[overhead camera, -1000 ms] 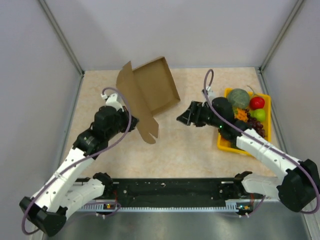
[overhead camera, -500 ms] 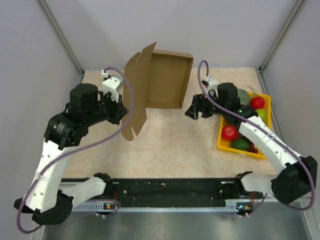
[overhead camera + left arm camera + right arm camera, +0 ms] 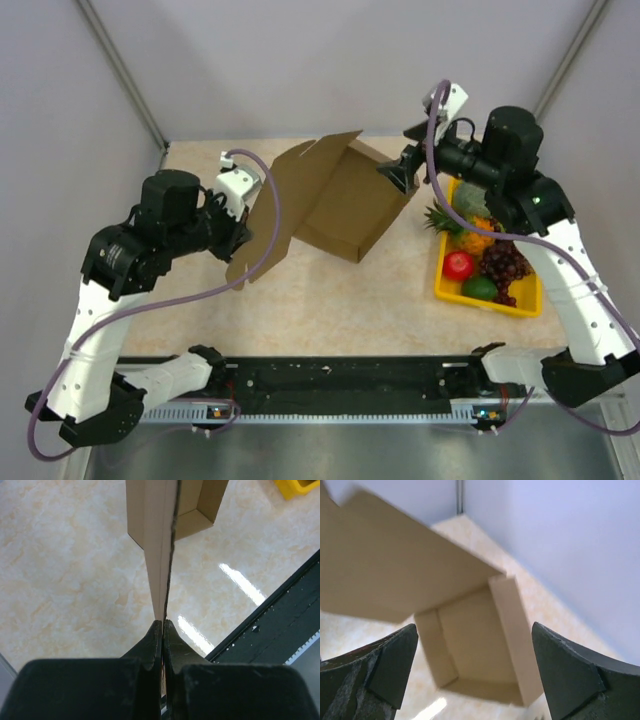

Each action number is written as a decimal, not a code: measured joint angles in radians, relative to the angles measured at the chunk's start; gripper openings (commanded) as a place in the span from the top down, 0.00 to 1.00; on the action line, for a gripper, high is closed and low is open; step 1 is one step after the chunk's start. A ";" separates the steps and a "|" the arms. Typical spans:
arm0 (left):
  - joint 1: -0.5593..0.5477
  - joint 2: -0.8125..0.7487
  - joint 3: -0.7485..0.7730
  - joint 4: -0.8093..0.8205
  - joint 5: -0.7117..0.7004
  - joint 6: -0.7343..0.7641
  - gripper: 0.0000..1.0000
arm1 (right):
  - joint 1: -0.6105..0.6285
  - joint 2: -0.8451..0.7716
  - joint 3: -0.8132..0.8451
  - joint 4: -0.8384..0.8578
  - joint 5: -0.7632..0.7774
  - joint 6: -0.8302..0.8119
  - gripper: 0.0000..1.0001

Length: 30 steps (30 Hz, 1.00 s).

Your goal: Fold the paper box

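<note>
The paper box (image 3: 345, 205) is a shallow brown cardboard tray with a long lid flap (image 3: 268, 215), hanging tilted above the table. My left gripper (image 3: 238, 240) is shut on the lid flap's edge; in the left wrist view the fingertips (image 3: 164, 624) pinch the thin cardboard (image 3: 160, 545) edge-on. My right gripper (image 3: 398, 174) hangs raised by the tray's far right corner, open and empty. From the right wrist the paper box (image 3: 480, 645) shows its open inside, framed between the wide-spread fingers (image 3: 390, 665), with the right gripper (image 3: 474, 626) not touching it.
A yellow fruit tray (image 3: 440, 290) holding a pineapple, grapes, a red fruit and a green one stands at the right under my right arm. Its corner (image 3: 300, 486) shows in the left wrist view. Grey walls enclose the table; a black rail (image 3: 340, 385) runs along the near edge.
The box has swung and tilted in my left grip, its tray now angled right. My right arm has risen to the tray's far right corner, its jaws spreading wider.
</note>
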 measured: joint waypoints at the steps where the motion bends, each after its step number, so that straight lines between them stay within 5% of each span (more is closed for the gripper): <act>1: -0.011 0.003 0.000 -0.008 0.000 0.007 1.00 | 0.000 0.019 0.056 -0.004 -0.028 -0.030 0.04; 8: -0.038 0.008 0.000 -0.035 -0.008 0.022 1.00 | 0.008 0.210 0.476 -0.139 -0.261 -0.188 0.04; 18: -0.072 0.029 0.011 -0.040 -0.003 0.030 1.00 | 0.114 0.306 0.485 -0.255 -0.375 -0.314 0.10; 24: -0.084 0.028 0.011 -0.040 0.003 0.031 1.00 | 0.158 0.376 0.491 -0.269 -0.384 -0.348 0.40; 25: -0.085 0.028 0.011 -0.040 0.003 0.032 1.00 | 0.158 0.382 0.491 -0.271 -0.390 -0.348 0.56; 27: -0.086 0.029 0.012 -0.043 0.003 0.033 1.00 | 0.158 0.391 0.490 -0.274 -0.404 -0.345 0.73; 28: -0.086 0.032 0.016 -0.046 0.000 0.033 1.00 | 0.158 0.393 0.490 -0.274 -0.407 -0.351 1.00; 30: -0.086 0.038 0.021 -0.046 -0.012 0.031 0.99 | 0.158 0.395 0.490 -0.274 -0.409 -0.359 1.00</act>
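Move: The left gripper already pinches the paper box's raised lid flap by its near left corner. The open right gripper must take the lid's far edge, about 12 cm to its left, roughly 1 cm back and about level with it. The same far edge lies some 15 cm ahead, 15 cm right and 5 cm above the left gripper. The box tray hangs about 7 cm left, 6 cm back and 15 cm below the right gripper. Lift the open right gripper nearly 10 cm first, then bring it left and back down onto the lid's far edge, ending some 11 cm to the left and a little nearer the base. Turn it about 35 degrees counter-clockwise on the way and shut its fingers to pinch the cardboard. Keep the left gripper's pinch, easing it only slightly right and back. ##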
